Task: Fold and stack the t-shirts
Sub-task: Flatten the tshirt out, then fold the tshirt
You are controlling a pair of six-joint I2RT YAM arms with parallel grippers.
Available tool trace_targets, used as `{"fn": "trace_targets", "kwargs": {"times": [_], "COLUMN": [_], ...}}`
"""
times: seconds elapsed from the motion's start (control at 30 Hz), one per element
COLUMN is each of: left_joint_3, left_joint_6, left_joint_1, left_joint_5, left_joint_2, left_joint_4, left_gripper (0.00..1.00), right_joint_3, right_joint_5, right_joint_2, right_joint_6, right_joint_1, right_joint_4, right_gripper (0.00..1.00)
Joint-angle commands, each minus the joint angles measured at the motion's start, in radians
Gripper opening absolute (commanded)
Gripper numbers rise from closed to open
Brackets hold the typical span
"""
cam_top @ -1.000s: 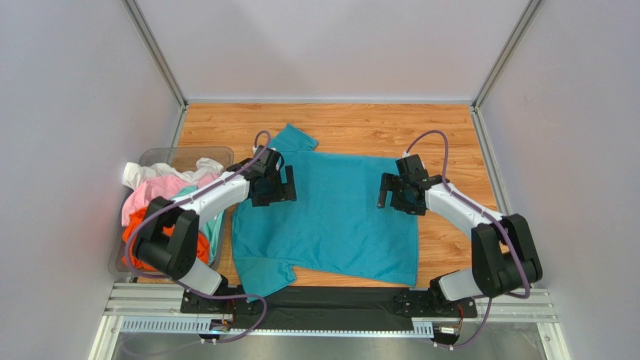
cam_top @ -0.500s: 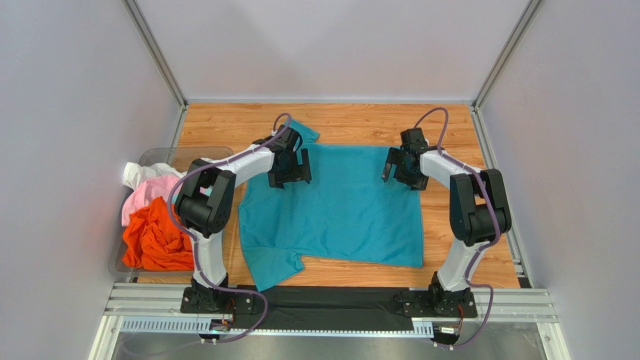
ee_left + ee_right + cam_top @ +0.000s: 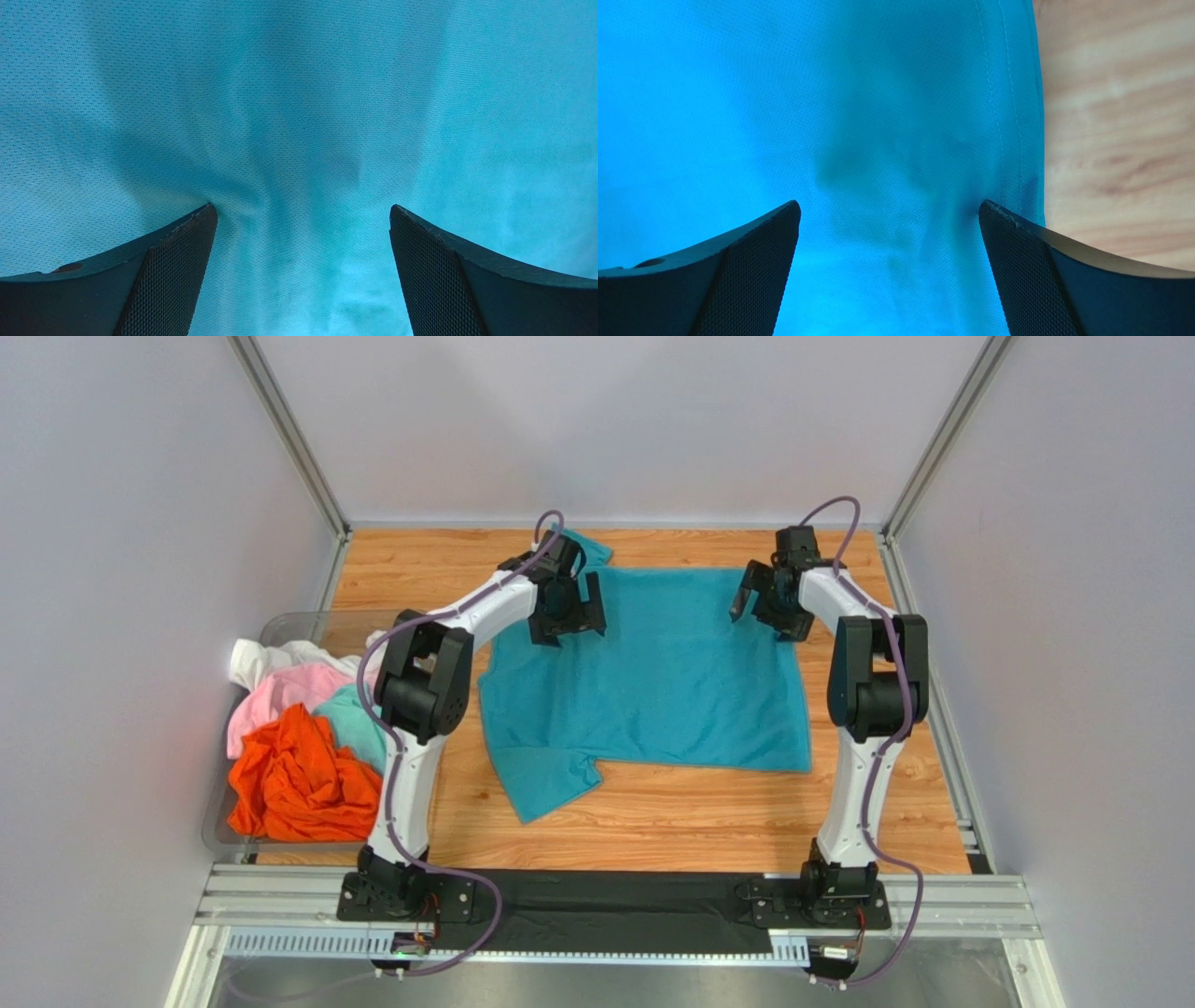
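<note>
A teal t-shirt (image 3: 659, 686) lies spread flat on the wooden table (image 3: 673, 819), one sleeve (image 3: 550, 781) at its near left corner. My left gripper (image 3: 568, 613) stands open over the shirt's far left part. Its fingertips touch the cloth (image 3: 302, 105), which wrinkles around the left fingertip (image 3: 200, 220). My right gripper (image 3: 765, 602) is open over the far right part, its right fingertip (image 3: 997, 213) near the stitched hem (image 3: 1011, 105). Nothing sits between either pair of jaws. Orange (image 3: 295, 784), pink (image 3: 281, 693), white (image 3: 253, 661) and light aqua (image 3: 351, 721) shirts lie heaped at the left.
The heap sits in a clear plastic bin (image 3: 302, 623) at the table's left edge. Grey walls with metal corner posts (image 3: 919, 462) close in the table on three sides. Bare wood (image 3: 1116, 140) shows right of the shirt's hem.
Both arms have stretched toward the far wall, and the teal shirt has slid with them away from the near edge. Both grippers stayed open.
</note>
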Motion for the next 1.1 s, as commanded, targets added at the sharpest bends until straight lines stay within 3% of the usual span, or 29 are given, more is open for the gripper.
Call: {"fn": "trace_targets", "kwargs": {"times": [0.0, 0.17, 0.3, 0.4, 0.6, 0.67, 0.73, 0.93, 1.07], "left_joint_3": [0.049, 0.161, 0.125, -0.005, -0.395, -0.588, -0.673, -0.961, -1.107], "left_joint_6": [-0.007, 0.002, 0.014, 0.024, 0.004, -0.034, -0.065, -0.165, -0.232], "left_joint_1": [0.016, 0.032, 0.030, 0.025, -0.017, -0.039, -0.063, -0.143, -0.185], "left_joint_5": [0.029, 0.040, 0.029, 0.011, -0.084, -0.093, -0.092, -0.086, -0.060], "left_joint_2": [0.090, 0.081, -0.084, -0.253, -0.616, -0.743, -0.824, -1.135, -1.232], "left_joint_4": [-0.050, -0.105, -0.119, -0.113, -0.114, -0.114, -0.117, -0.126, -0.129], "left_gripper": [1.00, 1.00, 1.00, 1.00, 1.00, 1.00, 1.00, 1.00, 1.00], "right_joint_3": [0.106, 0.151, 0.079, -0.069, -0.382, -0.480, -0.540, -0.752, -0.844], "right_joint_5": [-0.029, -0.022, 0.000, 0.040, 0.060, 0.067, 0.061, 0.040, 0.040], "right_joint_2": [0.092, 0.040, -0.113, -0.302, -0.711, -0.857, -0.995, -1.238, -1.286], "right_joint_6": [-0.009, -0.017, -0.051, -0.048, -0.042, -0.019, -0.002, 0.023, 0.046], "right_joint_1": [-0.007, -0.012, -0.012, -0.009, -0.007, -0.007, -0.007, -0.007, -0.009], "right_joint_4": [-0.083, -0.124, -0.149, -0.140, -0.126, -0.134, -0.135, -0.131, -0.141], "right_gripper": [1.00, 1.00, 1.00, 1.00, 1.00, 1.00, 1.00, 1.00, 1.00]}}
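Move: Both open grippers have their tips on the spread t-shirt. The near sleeve lies about 27 cm back and 4 cm left of the left hand, the far sleeve some 16 cm ahead and 1 cm to the right, the clothes bin about 19 cm back and 38 cm left. The shirt's near right corner is roughly 27 cm back and 7 cm right of the right hand, its far right corner about 11 cm ahead and 3 cm right. The cloth is 2 cm below both hands. Fingertips still resting on the cloth, both hands slide about 2 cm farther forward, then lift off and sweep back over the shirt towards its near side. The left goes some 30 cm back and 10 cm left, arching up and sinking again over the near sleeve; the right rises higher, about 17 cm, tipping up 20 degrees, then sinks towards the near right corner. Both stay wide open. ##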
